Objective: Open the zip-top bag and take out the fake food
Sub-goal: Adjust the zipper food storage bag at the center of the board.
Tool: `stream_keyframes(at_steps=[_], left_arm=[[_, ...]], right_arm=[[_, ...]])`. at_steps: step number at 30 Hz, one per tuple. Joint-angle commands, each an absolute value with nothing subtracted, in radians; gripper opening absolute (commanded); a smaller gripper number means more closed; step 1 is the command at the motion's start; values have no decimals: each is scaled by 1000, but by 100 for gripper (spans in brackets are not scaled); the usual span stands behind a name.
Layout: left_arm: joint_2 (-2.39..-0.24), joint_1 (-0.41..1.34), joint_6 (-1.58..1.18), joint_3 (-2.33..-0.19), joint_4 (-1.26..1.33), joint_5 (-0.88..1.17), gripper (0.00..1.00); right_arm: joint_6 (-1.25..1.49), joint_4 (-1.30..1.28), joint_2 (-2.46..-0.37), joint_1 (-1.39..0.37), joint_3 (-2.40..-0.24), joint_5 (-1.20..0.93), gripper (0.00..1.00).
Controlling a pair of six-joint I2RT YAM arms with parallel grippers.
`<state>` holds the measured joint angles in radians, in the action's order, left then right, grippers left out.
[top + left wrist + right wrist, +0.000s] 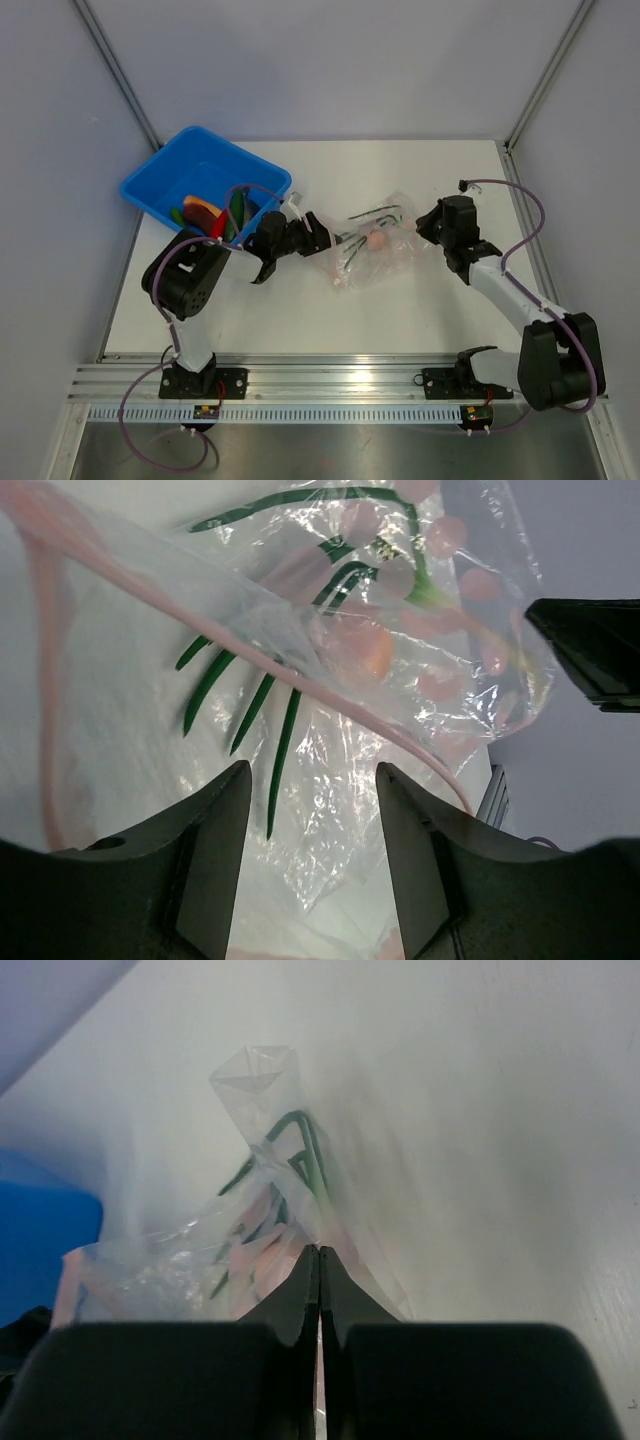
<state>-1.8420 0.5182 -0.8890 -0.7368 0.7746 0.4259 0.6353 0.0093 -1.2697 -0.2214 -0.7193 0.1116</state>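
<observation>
The zip-top bag (385,262) lies crumpled mid-table, clear with green fake leaves inside and a pinkish zip strip (300,685). A pinkish egg-like ball (377,240) of fake food sits inside it, also visible through the film in the left wrist view (365,652). My left gripper (325,240) is at the bag's left edge, open (310,780), with bag film showing beyond its fingers. My right gripper (425,232) is shut (319,1255) on the bag's right edge (250,1090). More fake food, an orange-tan piece (205,210) and a green one (237,212), lies in the blue bin.
The blue bin (160,165) stands tilted at the back left, just behind the left arm, and shows in the right wrist view (40,1230). A metal rail (330,375) runs along the near table edge. Grey walls close in the back and sides.
</observation>
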Motion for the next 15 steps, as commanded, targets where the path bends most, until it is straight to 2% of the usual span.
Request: stream_keyframes(at_steps=[1, 8, 9, 10, 13, 14, 15], left_arm=[[-1870, 523, -899, -729, 902, 451, 56], [-1913, 523, -905, -752, 844, 453, 56], [-1914, 523, -908, -752, 838, 453, 56], [-1913, 523, -910, -752, 831, 449, 56], [-1904, 523, -905, -749, 802, 442, 56], [-1893, 523, -905, -744, 790, 437, 56], [-1888, 523, -905, -736, 790, 433, 56]], right_arm=[[614, 8, -1183, -221, -704, 123, 0], [615, -61, -1213, -222, -721, 146, 2], [615, -78, -1219, -222, -736, 164, 6], [614, -107, -1223, -222, -744, 172, 15], [604, -115, -1207, -221, -746, 196, 27], [598, -117, -1191, -222, -744, 201, 44], [597, -117, -1184, -222, -744, 204, 52]])
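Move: Take the zip-top bag's middle as about 11 cm to the left gripper's right, level with it and some 4 cm below. The bag's green stalks lie about 8 cm to the right of that gripper and 1 cm ahead, the peach-coloured round piece about 10 cm right and level; the blue box is some 29 cm left and 13 cm farther out. From the right gripper, shut on the bag's raised right edge, the bag's middle lies about 10 cm left, 1 cm back and 8 cm down. Raise the right gripper, still pinching the bag's right edge, another 3 cm. Then reverse, sinking nearly 4 cm while drawing back 1 to 2 cm and slightly right, tipping the fingers down and opening them to about half so they let go of the film. Meanwhile lower the half-open left gripper some 2.5 cm at the bag's pink zip edge. ##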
